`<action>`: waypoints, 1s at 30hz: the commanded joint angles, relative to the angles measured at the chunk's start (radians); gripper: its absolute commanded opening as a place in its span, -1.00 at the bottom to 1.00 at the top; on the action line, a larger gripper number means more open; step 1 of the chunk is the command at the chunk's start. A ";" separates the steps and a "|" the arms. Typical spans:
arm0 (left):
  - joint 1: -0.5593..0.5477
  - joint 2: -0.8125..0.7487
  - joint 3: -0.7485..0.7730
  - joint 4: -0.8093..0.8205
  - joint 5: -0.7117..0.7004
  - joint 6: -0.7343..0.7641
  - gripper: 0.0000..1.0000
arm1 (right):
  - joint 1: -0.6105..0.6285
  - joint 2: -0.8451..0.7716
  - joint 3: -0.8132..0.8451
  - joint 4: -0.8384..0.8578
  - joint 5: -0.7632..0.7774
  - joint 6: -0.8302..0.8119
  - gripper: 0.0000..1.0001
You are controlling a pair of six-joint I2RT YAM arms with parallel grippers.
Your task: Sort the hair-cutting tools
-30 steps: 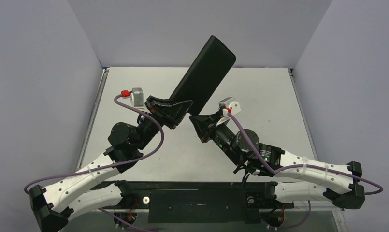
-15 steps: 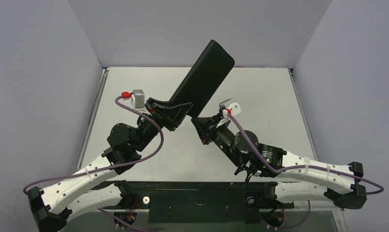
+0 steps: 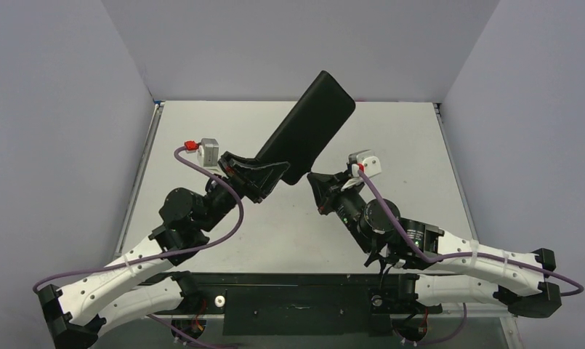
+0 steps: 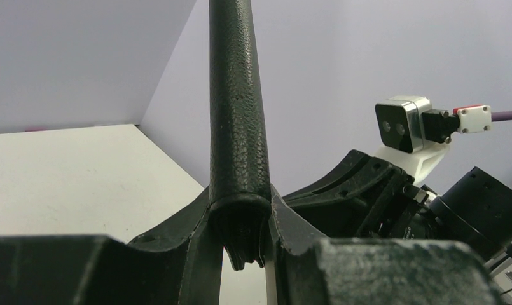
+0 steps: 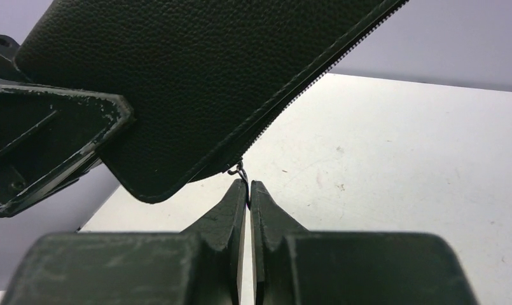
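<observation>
The hair-cutting tools are out of view. A flat black zip case (image 3: 304, 134) hangs tilted above the table, its lower end clamped edge-on in my left gripper (image 3: 264, 174). In the left wrist view the case's narrow edge (image 4: 237, 114) rises straight up from between the left gripper's (image 4: 240, 203) jaws. My right gripper (image 5: 248, 185) is shut on the small metal zipper pull (image 5: 240, 173) at the case's (image 5: 196, 76) lower corner. From above, the right gripper (image 3: 312, 177) sits just right of that corner.
The pale table (image 3: 391, 145) lies under both arms, walled by grey panels at the left, back and right. My right wrist camera (image 4: 402, 124) shows close beside the case. The left gripper's body (image 5: 49, 140) fills the left of the right wrist view.
The right gripper closed fully on the zipper pull and shifted to the right. The case's lower end and the left gripper shifted slightly with it.
</observation>
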 commanded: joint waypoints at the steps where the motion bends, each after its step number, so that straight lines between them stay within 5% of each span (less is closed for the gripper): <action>1: 0.011 -0.092 0.042 0.120 -0.024 -0.004 -1.00 | -0.032 -0.048 0.002 -0.070 0.203 -0.069 -1.00; 30: 0.013 -0.193 0.131 -0.487 0.198 0.056 -1.00 | -0.088 -0.272 -0.088 -0.272 0.328 -0.188 -1.00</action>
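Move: Pinched in the right fingers is the zip pull of the black case; the case's outer corner, where this long side ends, lies about 12 cm ahead of that hand, 9 cm to its right and 8 cm above. The case's middle is some 6 cm ahead, 1 cm right and 7 cm above. From the left hand, gripping the near short end, the middle is about 7 cm ahead, 7 cm right and 4 cm above; the zip pull is 1 cm ahead, 6 cm right and 3 cm below. Drawing the zip pull along the case's long side towards its outer corner, the shut right fingers travel some 10 cm right, first edging forward and later sinking about 3 cm, the hand turning clockwise and rolling left side down. The left hand keeps its grip and carries the case back and down, about 5.5 cm each, swinging it clockwise and rolling its own left side up. ##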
